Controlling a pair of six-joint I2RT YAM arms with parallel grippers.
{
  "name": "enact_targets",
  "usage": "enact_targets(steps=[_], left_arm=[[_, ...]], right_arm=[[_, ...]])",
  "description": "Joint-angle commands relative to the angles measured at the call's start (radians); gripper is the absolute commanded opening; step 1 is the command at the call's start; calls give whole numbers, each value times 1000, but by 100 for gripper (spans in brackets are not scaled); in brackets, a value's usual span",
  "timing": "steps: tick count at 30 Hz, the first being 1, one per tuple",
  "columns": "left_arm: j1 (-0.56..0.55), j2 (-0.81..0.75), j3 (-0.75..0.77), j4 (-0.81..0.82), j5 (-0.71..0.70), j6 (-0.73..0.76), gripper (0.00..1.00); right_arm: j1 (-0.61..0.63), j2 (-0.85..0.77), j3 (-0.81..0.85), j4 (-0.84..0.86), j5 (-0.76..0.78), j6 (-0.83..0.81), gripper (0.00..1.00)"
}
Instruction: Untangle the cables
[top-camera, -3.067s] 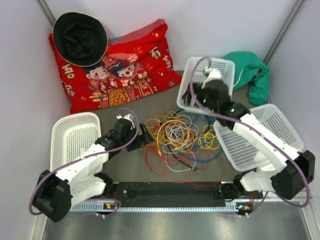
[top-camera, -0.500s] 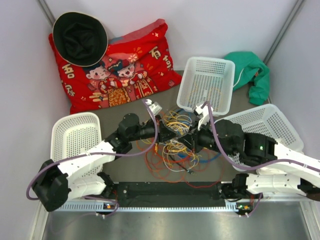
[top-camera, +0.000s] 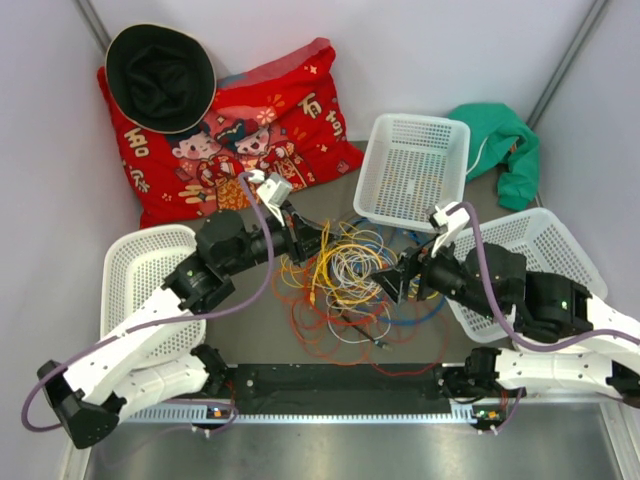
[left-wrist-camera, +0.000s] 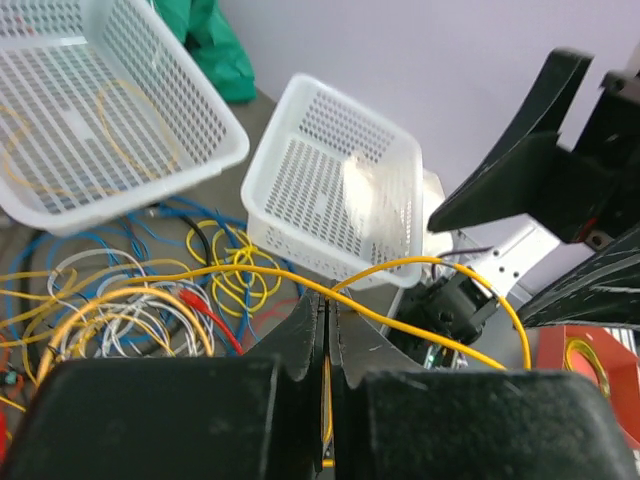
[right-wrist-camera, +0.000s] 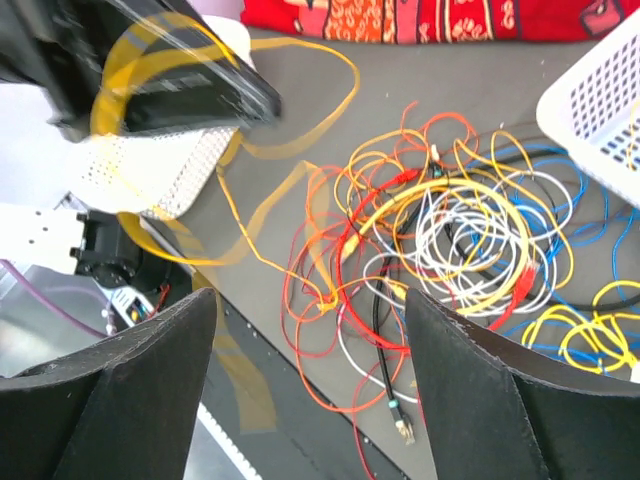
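The cables (top-camera: 352, 278) lie in a tangled heap of yellow, orange, red, white, blue and black loops on the table between the arms. My left gripper (top-camera: 308, 238) is at the heap's left edge. In the left wrist view it (left-wrist-camera: 327, 300) is shut on a yellow cable (left-wrist-camera: 420, 265), which runs slack out of the jaws on both sides. My right gripper (top-camera: 392, 282) is at the heap's right side. In its own view it (right-wrist-camera: 310, 300) hangs open above the cables (right-wrist-camera: 450, 240) with nothing between its fingers (right-wrist-camera: 150, 390). A lifted yellow strand (right-wrist-camera: 300, 60) shows blurred there.
A white basket (top-camera: 140, 270) stands at the left, another (top-camera: 415, 170) at the back, and a third (top-camera: 545, 250) under the right arm. A red pillow (top-camera: 250, 130) with a black hat (top-camera: 160, 75) and a green cloth (top-camera: 505, 140) lie at the back.
The left gripper has shut on a yellow cable and drawn back to the left, lifting it. The right gripper has closed a little and moved over the heap's right side.
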Motion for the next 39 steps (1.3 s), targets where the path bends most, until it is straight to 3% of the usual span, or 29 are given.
enact_targets(steps=[1,11,21,25,30,35,39], left_arm=[[0,-14,72,-92,-66,54,0],[0,8,64,-88,-55,34,0],[0,2,46,-85,-51,31,0],[0,-4,40,-74,-46,25,0],[0,-11,33,-77,-48,22,0],[0,-18,29,-138,-126,43,0],[3,-12,24,-245,-285,31,0]], right_arm=[[12,19,22,107,6,-41,74],[12,151,80,319,-196,-83,65],[12,215,76,386,-245,-71,54],[13,237,70,392,-245,-72,37],[10,252,64,388,-221,-74,0],[12,153,111,328,-118,-110,0],[12,57,186,242,9,-188,0]])
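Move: The right hand, open and empty, is going for the yellow strand that loops back from the left hand's shut fingertips; its catching point is about 10 cm to the left, about level fore and aft and 2 cm higher. The left gripper is about 6 cm ahead of the right hand and 12 cm to its left; the cable heap is some 11 cm ahead, 3 cm left and 30 cm below. From the left hand the strand is about 6 cm back, 2 cm right and nearly level. The right hand sweeps about 10 cm left towards the left gripper, rising a couple of centimetres and turning some 15 degrees counter-clockwise as its fingers close, shuts them fully to pinch the yellow strand close beside the left fingertips, then starts back to the right and up by some 3 cm with the strand. Meanwhile the left hand keeps its shut grip on the yellow cable well above the heap, bobbing up about 2 cm at first, then sinking to end some 2.5 cm below its start, easing slightly forward and left at the last. ##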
